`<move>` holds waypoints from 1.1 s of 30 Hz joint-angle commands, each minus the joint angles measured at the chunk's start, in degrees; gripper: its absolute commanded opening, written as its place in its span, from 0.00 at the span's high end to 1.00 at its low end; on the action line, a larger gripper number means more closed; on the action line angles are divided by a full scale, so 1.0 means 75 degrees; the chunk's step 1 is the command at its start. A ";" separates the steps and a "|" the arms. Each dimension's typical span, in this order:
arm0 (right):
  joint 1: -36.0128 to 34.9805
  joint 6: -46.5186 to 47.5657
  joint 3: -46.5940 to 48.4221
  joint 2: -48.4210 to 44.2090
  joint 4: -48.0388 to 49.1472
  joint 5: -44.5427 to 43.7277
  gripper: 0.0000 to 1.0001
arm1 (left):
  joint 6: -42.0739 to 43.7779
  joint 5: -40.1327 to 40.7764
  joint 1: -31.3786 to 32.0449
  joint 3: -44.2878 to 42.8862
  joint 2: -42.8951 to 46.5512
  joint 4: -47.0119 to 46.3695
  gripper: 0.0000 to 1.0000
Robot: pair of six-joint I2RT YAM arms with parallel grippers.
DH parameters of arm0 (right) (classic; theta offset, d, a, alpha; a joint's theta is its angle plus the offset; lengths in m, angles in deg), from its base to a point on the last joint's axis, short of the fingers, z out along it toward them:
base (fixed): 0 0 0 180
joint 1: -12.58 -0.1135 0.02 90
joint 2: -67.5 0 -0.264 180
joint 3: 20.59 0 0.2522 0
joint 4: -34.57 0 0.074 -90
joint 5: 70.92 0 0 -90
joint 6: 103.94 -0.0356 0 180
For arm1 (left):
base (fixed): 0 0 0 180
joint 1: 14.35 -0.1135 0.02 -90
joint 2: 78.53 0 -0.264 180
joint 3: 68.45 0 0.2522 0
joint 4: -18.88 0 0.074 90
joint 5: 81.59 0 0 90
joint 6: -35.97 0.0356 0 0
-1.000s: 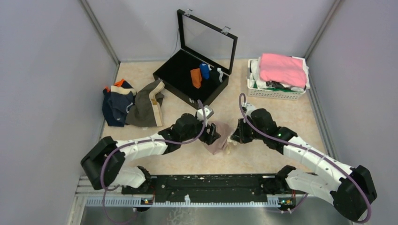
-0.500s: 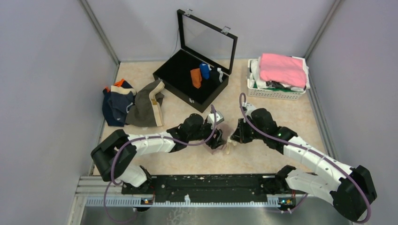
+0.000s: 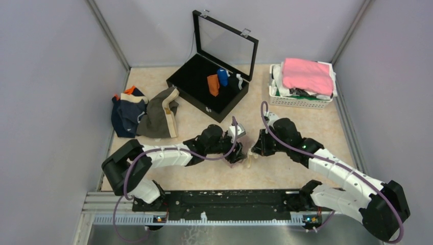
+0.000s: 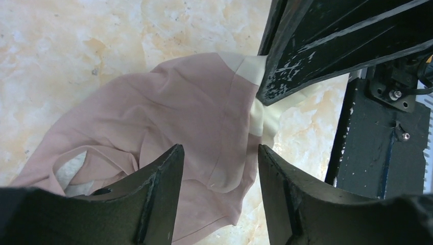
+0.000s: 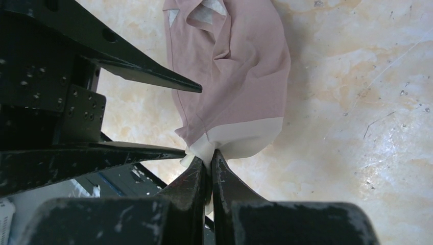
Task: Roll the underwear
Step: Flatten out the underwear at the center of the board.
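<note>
A pale pink-beige underwear with a cream waistband lies crumpled on the table's middle. My right gripper is shut on the waistband's corner. My left gripper hovers open just over the cloth's lower edge, one finger on each side and neither pressing it. In the top view the left gripper covers most of the underwear, and the right gripper is close beside it. More underwear, navy and olive-brown, is piled at the left.
A black case with its glass lid raised stands at the back, with an orange roll and a blue roll inside. A white basket at the back right holds a bright pink cloth.
My left gripper has moved right over the pink-beige underwear and its jaws have narrowed. The cloth is more hidden beneath it. My right gripper has kept its hold and place.
</note>
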 commanded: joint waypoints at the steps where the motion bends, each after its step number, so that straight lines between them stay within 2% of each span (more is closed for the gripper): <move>1: 0.0115 -0.0117 0.0212 -0.0188 0.0150 0.0077 1.00 | 0.0177 0.0021 0.0039 -0.0322 -0.0311 -0.0480 0.40; 4: 0.0113 -0.0134 0.0168 -0.0213 0.0176 0.0099 1.00 | 0.0179 0.0054 0.0039 -0.0452 -0.0491 -0.0512 0.47; 8: 0.0116 -0.0131 0.0155 -0.0268 0.0069 -0.0111 1.00 | 0.0188 0.0078 0.0039 -0.0630 -0.0620 -0.0384 0.70; 12: 0.0108 0.0019 0.0193 -0.0430 -0.0293 -0.0958 0.85 | 0.0289 0.0452 0.0027 -0.0701 -0.0398 -0.0100 0.93; 14: 0.0112 0.0043 0.0184 -0.0565 -0.0463 -0.1493 0.73 | 0.0324 0.0694 0.0027 -0.0753 -0.0196 0.0078 1.00; 17: 0.0105 -0.0031 0.0088 -0.0750 -0.0574 -0.2097 0.60 | 0.0281 0.1112 0.0027 -0.0886 -0.0027 0.0450 1.00; 21: 0.0114 -0.0210 -0.0057 -0.0811 -0.0696 -0.2427 0.52 | 0.0422 0.1380 0.0007 -0.1056 0.0031 0.0756 1.00; 30: 0.0106 -0.0703 -0.0613 -0.1343 -0.0218 -0.1701 0.48 | 0.0424 0.1441 -0.0020 -0.1174 -0.0091 0.0860 1.00; 33: 0.0115 -0.0901 -0.0766 -0.1682 0.0012 -0.1616 0.52 | 0.0425 0.1487 -0.0031 -0.1150 -0.0097 0.0871 1.00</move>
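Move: The underwear's middle lies about 3 cm ahead of the left hand, level with it sideways and some 2 cm below; the open fingers straddle its near edge. From the right hand, already pinching the waistband's corner, the middle is roughly 6 cm left, 2 cm ahead and 3 cm lower. From the left hand, the black case is about 32 cm ahead, 13 cm left; the grey underwear about 19 cm ahead, 36 cm left. The left hand pinches the underwear, shifting 4 cm forward, while the right lets go and withdraws 5 cm right. ##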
